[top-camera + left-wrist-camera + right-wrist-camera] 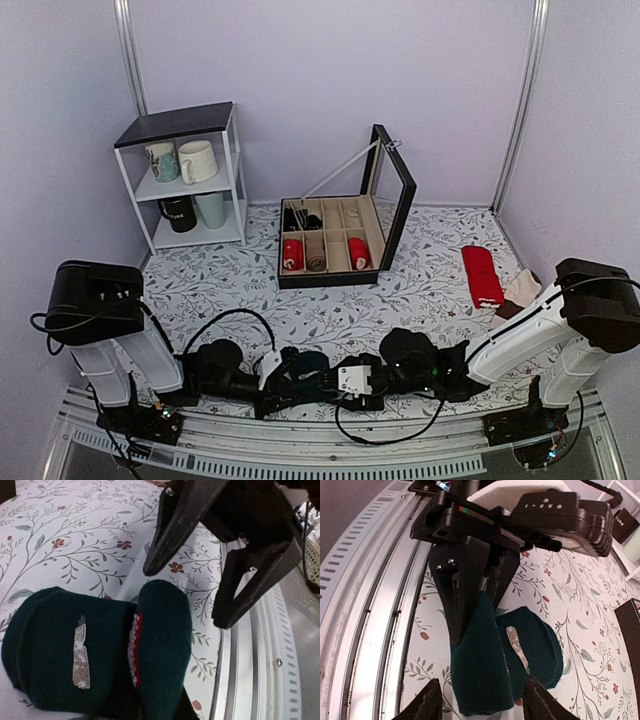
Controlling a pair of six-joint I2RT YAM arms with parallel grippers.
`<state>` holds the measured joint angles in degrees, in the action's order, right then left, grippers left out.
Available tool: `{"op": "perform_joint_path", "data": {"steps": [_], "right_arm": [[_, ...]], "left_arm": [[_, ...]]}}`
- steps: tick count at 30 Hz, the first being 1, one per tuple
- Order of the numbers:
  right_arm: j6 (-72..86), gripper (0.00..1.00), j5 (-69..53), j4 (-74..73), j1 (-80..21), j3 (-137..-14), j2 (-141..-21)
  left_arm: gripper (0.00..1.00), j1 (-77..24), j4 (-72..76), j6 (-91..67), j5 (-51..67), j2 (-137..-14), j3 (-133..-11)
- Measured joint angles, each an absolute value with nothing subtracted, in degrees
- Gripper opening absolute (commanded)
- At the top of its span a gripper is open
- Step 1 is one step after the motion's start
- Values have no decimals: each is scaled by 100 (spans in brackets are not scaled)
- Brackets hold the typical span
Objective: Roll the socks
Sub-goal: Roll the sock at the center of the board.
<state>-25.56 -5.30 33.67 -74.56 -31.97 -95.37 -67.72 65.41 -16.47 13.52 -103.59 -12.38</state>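
The dark teal socks (pixel 311 368) lie by the table's near edge, between the two grippers. They are folded thick, with a grey label strip on top (pixel 75 650). One raised flap (pixel 480 660) stands up from the pile. My left gripper (pixel 466 622) is shut on that flap, and in its own view its fingers barely show under the fabric (pixel 159 711). My right gripper (pixel 485 702) is open, its fingertips (pixel 427 700) wide apart just short of the socks and touching nothing. The left wrist view shows it (pixel 185 596) hanging open above the socks.
An open black organizer box (pixel 392 190) stands at mid-table with red and beige rolls inside. Red socks (pixel 482 275) and beige socks (pixel 520 290) lie at the right. A white shelf (pixel 190 180) with mugs is at the back left. A metal rail (pixel 300 455) runs along the near edge.
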Motion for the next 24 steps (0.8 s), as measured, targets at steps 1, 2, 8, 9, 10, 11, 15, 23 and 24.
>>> {"op": "perform_joint_path", "data": {"steps": [1,2,8,9,10,11,15,23,24], "right_arm": [[-2576,54,-495,3363,-7487,-3214,-9579],[-2585,53,-462,3358,-7520,-3229,-9618],[-2598,48,-263,3275,-7625,-3385,-9900],[-2587,48,-211,3245,-7625,-3435,-9948],[-2576,47,-185,3227,-7625,-3485,-9992],[-2571,45,-158,3208,-7625,-3522,-10027],[-2532,42,-69,3118,-7625,-3612,-10114],[-2274,18,-27,2777,-7625,-3828,-10276],[-2202,17,-27,2738,-7625,-3846,-10278]], "left_arm": [[0,-6757,6541,-1658,1372,-10359,-1238],[0,-6742,6543,-1664,1391,-10359,-1238],[0,-6672,6578,-1680,1503,-10396,-1234],[0,-6661,6584,-1680,1520,-10403,-1236],[0,-6652,6602,-1684,1542,-10418,-1234],[0,-6646,6615,-1699,1559,-10427,-1234],[0,-6628,6617,-1719,1603,-10431,-1234],[2,-6587,6652,-1717,1653,-10453,-1227],[3,-6582,6654,-1715,1675,-10453,-1225]]}}
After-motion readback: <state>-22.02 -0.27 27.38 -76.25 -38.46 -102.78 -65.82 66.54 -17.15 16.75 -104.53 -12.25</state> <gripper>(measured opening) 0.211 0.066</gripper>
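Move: The right hand's open fingers hang over the free right end of the green sock's roll; the roll's middle is about 3 cm to its left, level fore and aft, and some 4 cm below. The sock's flat part continues beyond the roll, its middle roughly 5 cm ahead of the right hand, 3 cm left and 5 cm down. From the left hand, already pinching the roll's left end, the roll's middle lies about 3 cm to the right, at its own height. The right fingers come to straddle the roll's free end and close on it, the far finger in the crease beside the flat part and the other on the side towards the base. The right hand gets there by sinking about 3.5 cm and easing a little left, fingertips tipping slightly further down, its opening shrinking by more than half. The left hand stays put and keeps its pinch. ##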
